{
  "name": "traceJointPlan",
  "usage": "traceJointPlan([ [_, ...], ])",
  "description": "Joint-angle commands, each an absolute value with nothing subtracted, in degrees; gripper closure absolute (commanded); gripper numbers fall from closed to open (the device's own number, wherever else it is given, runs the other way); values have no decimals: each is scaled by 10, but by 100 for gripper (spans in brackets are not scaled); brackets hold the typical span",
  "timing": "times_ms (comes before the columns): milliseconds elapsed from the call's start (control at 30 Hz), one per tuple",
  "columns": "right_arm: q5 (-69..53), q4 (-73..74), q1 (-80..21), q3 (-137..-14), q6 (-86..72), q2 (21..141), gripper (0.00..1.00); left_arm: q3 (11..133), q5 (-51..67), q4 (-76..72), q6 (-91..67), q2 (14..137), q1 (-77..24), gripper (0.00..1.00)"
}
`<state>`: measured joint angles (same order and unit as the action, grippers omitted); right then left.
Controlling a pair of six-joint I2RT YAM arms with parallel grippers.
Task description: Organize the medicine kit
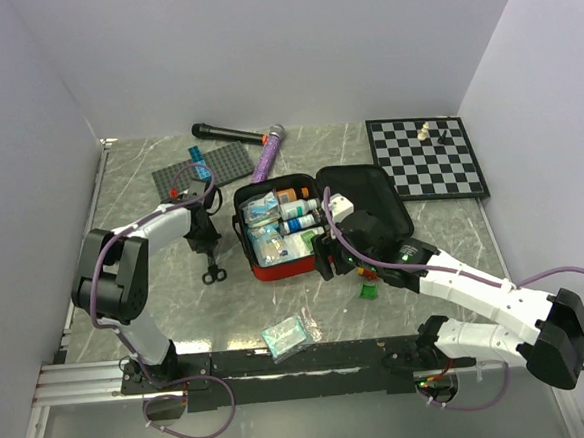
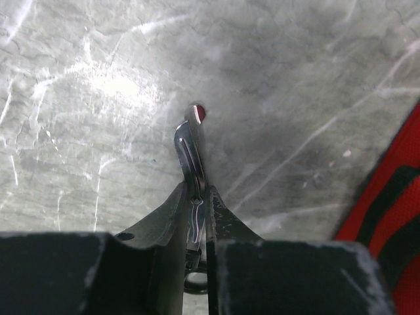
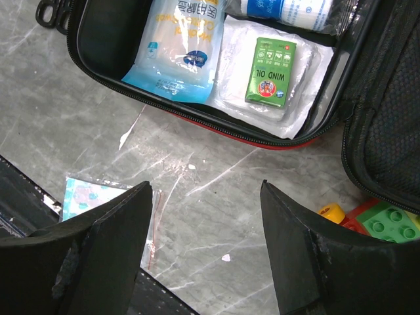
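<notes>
The red medicine kit (image 1: 274, 271) lies open in the middle of the table, its black lid (image 1: 371, 195) folded out to the right. It holds packets, small bottles and a green Wind Oil box (image 3: 271, 80). My left gripper (image 1: 209, 247) is left of the kit and shut on a pair of metal scissors (image 2: 192, 151), blades pointing away; the black handle loops (image 1: 214, 276) show below the fingers. My right gripper (image 1: 333, 260) is open and empty over the table at the kit's front right corner, as the right wrist view (image 3: 206, 190) also shows. A clear packet (image 1: 286, 337) lies near the front edge.
A grey studded baseplate (image 1: 203, 171), a black microphone (image 1: 224, 134) and a purple microphone (image 1: 266, 153) lie at the back left. A chessboard (image 1: 428, 159) with pieces is at the back right. Green, red and yellow toy bricks (image 3: 377, 220) sit beside the lid.
</notes>
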<state>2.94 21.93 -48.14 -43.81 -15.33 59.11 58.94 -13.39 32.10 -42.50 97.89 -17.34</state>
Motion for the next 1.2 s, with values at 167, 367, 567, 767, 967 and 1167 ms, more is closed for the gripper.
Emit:
traceJointPlan([
  [167, 29, 213, -484, -451, -151, 594, 27, 603, -119, 347, -424, 915, -175, 99],
  [367, 29, 214, -484, -451, -151, 593, 27, 608, -127, 359, -423, 897, -174, 99],
  [567, 30, 215, -484, -450, -151, 591, 27, 621, -133, 383, -423, 871, -175, 99],
  [767, 28, 214, -484, -452, -152, 589, 27, 655, -136, 419, -424, 811, -175, 99],
  [967, 27, 215, -485, -454, -153, 588, 27, 707, -106, 435, -439, 768, -175, 99],
  [1167, 34, 224, -484, -458, -151, 579, 27, 757, -49, 410, -461, 762, -190, 99],
])
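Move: The scissors are already in the left fingers, low at the table. The kit's filled tray, where they belong, lies about 16 cm to the right and 4 cm farther out, its middle some 2 cm higher. The grey pegboard is straight ahead by roughly 18 cm; the purple microphone is about 22 cm ahead and 14 cm right. From the idle right hand the tray is some 14 cm ahead, 10 cm left and 10 cm below. The scissors, still pinched in the left fingers, are lifted off the table beside the kit, slowly for the first few centimetres, then quickly, to about 18 cm higher with hardly any sideways travel. Late in the rise the wrist tilts some 20–25 degrees, swinging the fingertips forward and somewhat to the right; the grip stays shut. ##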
